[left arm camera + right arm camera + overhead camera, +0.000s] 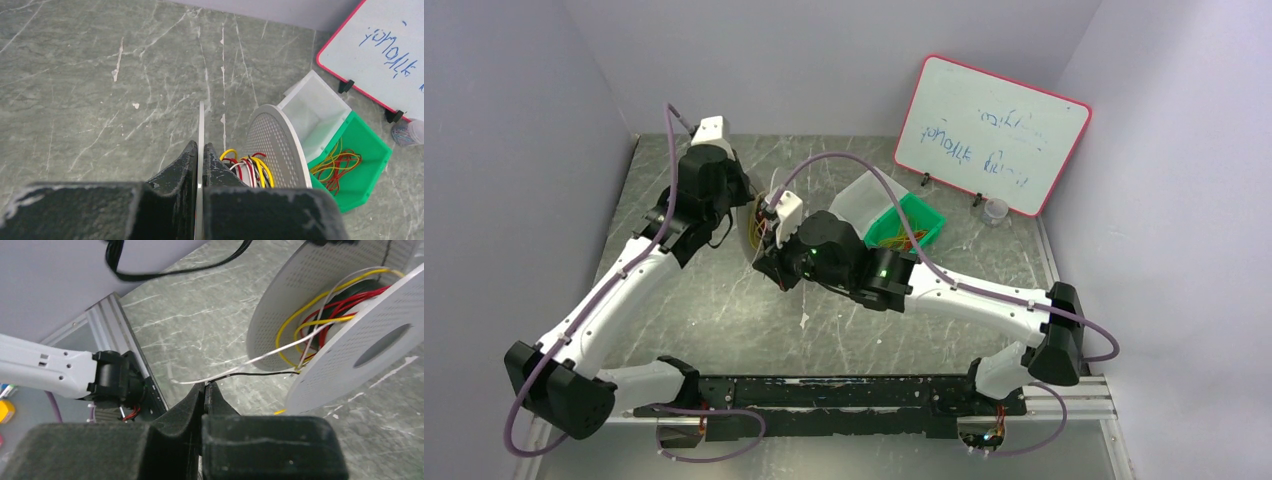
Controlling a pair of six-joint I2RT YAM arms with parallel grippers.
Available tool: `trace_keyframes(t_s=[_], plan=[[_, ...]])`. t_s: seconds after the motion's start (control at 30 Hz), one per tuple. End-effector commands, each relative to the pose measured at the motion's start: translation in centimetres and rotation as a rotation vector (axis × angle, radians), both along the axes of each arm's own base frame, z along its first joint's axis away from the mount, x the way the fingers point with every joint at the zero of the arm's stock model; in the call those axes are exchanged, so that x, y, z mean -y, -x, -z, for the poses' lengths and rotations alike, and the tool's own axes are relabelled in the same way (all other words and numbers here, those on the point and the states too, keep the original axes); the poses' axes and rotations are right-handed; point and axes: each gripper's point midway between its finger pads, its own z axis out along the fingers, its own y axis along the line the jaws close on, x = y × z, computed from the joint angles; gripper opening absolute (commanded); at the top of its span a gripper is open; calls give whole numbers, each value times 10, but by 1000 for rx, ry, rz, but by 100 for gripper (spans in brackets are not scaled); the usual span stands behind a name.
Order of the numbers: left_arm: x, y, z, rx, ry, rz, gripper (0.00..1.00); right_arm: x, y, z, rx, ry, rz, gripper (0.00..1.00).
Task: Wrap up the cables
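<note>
A grey spool stands on edge, with two perforated flanges [272, 145]. My left gripper [201, 146] is shut on the thin rim of its near flange [201, 117]. Yellow, red, white and black cables [250, 167] are wound loosely round the hub between the flanges. My right gripper [205, 386] is shut on a black cable [265, 373], which runs nearly straight to the spool flange [360, 350]. A white cable [240, 365] is held beside it. In the top view both grippers meet at the spool [754, 225], the right gripper [769, 262] just in front of it.
A green bin [365, 192] with more yellow and red cables [337, 165] sits right of the spool, a clear container [320, 112] leaning on it. A red-framed whiteboard [989, 135] and a small cup [995, 211] stand at the back right. Grey walls close in both sides.
</note>
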Motion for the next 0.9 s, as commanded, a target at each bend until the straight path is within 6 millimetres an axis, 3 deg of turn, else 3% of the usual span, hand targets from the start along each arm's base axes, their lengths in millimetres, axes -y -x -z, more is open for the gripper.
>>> trace_keyframes(t_s=[0.0, 0.13, 0.5, 0.87], plan=[[-2, 5, -39, 158, 34, -40, 7, 3, -17, -14, 51, -9, 82, 0], [3, 18, -28, 140, 23, -44, 7, 1, -29, -14, 48, -43, 163, 0], [7, 52, -5, 116, 74, -99, 7, 17, -76, 12, 17, -74, 514, 0], [16, 70, -8, 140, 123, -109, 7, 23, -102, 54, -55, -41, 775, 0]])
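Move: The left gripper already holds the rim of the spool's left flange, with the cable-wound hub about 2 cm ahead, 5 cm to its right and 7 cm below. The black cable's pinched end, in the right fingers, lies some 15 cm back and 6 cm right of the left hand. From the right hand the hub is about 17 cm ahead, 1 cm left and 7 cm below; the green box stands roughly 20 cm ahead and 30 cm right, 25 cm lower. Bring both hands together to lay the cable into the spool: keep the black cable pinched and carry the right gripper about 8 cm forward towards the hub, then also down, swinging its fingers some 35 degrees clockwise. Meanwhile keep the left grip on the flange and draw the spool about 7 cm back and a little down towards the right hand. ##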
